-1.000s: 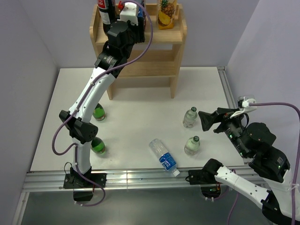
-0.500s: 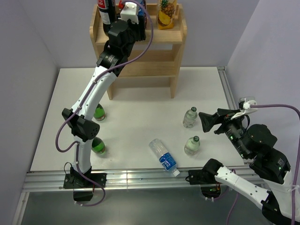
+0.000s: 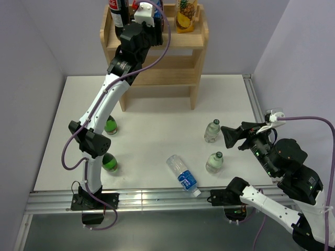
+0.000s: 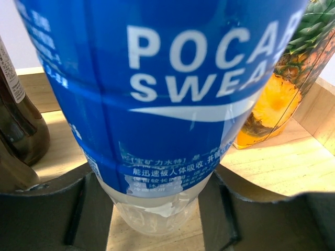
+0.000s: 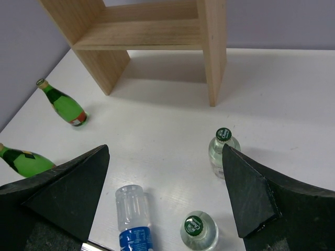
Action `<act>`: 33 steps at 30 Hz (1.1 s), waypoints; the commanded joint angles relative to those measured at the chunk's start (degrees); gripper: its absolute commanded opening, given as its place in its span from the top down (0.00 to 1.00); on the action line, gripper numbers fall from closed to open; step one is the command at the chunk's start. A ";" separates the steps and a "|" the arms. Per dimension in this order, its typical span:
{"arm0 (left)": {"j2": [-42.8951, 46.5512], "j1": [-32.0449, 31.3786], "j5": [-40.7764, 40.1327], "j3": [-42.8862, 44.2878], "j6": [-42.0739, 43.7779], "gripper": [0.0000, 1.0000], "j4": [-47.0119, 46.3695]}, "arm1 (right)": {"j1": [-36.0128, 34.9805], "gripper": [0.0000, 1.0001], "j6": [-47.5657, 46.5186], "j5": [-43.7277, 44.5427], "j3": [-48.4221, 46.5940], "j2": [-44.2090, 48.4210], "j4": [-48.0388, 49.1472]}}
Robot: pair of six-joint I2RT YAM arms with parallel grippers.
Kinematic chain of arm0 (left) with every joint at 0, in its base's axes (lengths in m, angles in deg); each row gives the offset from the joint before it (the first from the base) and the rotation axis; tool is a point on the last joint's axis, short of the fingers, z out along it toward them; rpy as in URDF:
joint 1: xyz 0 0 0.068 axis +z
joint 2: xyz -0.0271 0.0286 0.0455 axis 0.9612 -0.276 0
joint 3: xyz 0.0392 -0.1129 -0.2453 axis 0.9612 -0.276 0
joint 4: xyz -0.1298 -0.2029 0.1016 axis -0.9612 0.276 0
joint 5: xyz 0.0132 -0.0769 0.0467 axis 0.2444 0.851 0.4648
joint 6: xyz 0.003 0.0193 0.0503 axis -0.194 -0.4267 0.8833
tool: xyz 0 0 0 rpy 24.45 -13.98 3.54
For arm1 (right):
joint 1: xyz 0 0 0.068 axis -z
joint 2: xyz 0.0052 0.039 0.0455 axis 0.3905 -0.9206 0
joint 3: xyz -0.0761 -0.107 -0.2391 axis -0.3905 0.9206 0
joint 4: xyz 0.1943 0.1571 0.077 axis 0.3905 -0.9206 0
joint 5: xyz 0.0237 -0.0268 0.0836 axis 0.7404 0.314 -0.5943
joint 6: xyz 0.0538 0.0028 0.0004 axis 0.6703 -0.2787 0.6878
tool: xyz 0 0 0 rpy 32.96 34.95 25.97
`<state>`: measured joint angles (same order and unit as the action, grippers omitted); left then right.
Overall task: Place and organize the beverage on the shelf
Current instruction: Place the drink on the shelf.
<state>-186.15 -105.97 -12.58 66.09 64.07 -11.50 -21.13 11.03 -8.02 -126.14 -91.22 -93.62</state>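
The light wooden shelf (image 3: 183, 57) stands at the back of the table. My left gripper (image 3: 149, 15) is up at its top board (image 4: 282, 162), part-open around a blue-labelled Pocari Sweat bottle (image 4: 167, 89). The bottle stands upright with its clear base low over the wood. Beside it on the top board are a dark cola bottle (image 3: 116, 10) on the left and a pineapple juice pack (image 3: 186, 13) on the right. My right gripper (image 3: 227, 137) hangs open over the table's right side, holding nothing, close to two upright clear bottles with green caps (image 5: 223, 149) (image 5: 199, 232).
A water bottle with a blue label (image 3: 182, 175) lies on its side near the front edge. Two green bottles (image 3: 110, 125) (image 3: 109, 163) stand beside the left arm's lower links. A metal rail (image 3: 157, 197) runs along the table's front.
The left arm has shifted very slightly at its elbow. Both grippers and all the bottles stay as they were.
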 commanded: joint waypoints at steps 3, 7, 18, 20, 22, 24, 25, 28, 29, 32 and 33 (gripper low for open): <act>-0.79 0.88 -1.33 0.69 1.38 0.32 3.60 | -0.35 0.05 0.00 -0.17 0.43 0.62 2.35; -1.40 0.96 -1.50 1.04 1.47 0.21 3.42 | -0.35 0.06 -0.62 0.27 -0.18 0.44 1.73; 2.19 0.88 -2.30 -4.40 0.59 0.19 1.67 | -0.35 0.06 -0.97 0.44 0.26 0.00 2.00; 3.77 0.96 -1.95 -7.65 0.42 0.14 0.00 | -0.35 0.06 -0.97 0.44 0.26 -0.35 2.00; 6.06 0.96 -1.51 -10.28 -0.37 0.10 -1.06 | -0.35 0.06 -1.06 0.35 0.35 -0.70 2.00; 6.77 0.87 -0.98 -10.21 -0.99 0.08 -0.45 | -0.35 0.06 -1.06 0.18 0.26 -0.96 2.00; 6.77 0.87 -0.98 -9.51 -1.25 0.07 -0.10 | -0.35 0.06 -1.15 0.00 0.17 -1.05 2.00; 7.56 0.79 -0.01 -10.64 -1.78 0.06 0.00 | -0.35 0.06 -1.23 -0.09 0.00 -1.23 2.00; 8.26 0.79 0.34 -11.35 -1.96 0.05 -0.27 | -0.35 0.06 -1.32 -0.09 -0.18 -1.31 2.00; 9.32 0.61 1.13 -13.28 -2.13 0.03 -1.32 | -0.35 0.06 -1.50 -0.35 -0.53 -1.84 1.82; 9.32 0.52 1.13 -13.29 -2.22 0.03 -0.89 | -0.35 0.06 -1.50 -0.44 -0.62 -2.10 1.73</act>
<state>-180.01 -105.29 -12.53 53.68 63.59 -12.07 -21.13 10.51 -8.35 -126.12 -92.05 -93.67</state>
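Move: The left gripper holds the blue-labelled drink bottle low on its body; the place for it on the top shelf board lies straight below that hand, about 7 cm down. The nearer cola bottle stands some 11 cm to the hand's left and 4 cm farther out; the pineapple carton is about 12 cm to its right and 4 cm farther out. From the idle right hand the shelf place lies roughly 36 cm ahead, 30 cm left and 5 cm higher. Open the left fingers from their grip on the drink bottle to nearly full width, sinking the hand about 3.5 cm alongside the bottle and easing slightly forward, with the fingertips tipping down some 5 degrees. Then stay at that height and draw back about 2 cm, drifting a little left, as the pads part farther around the bottle's base. ##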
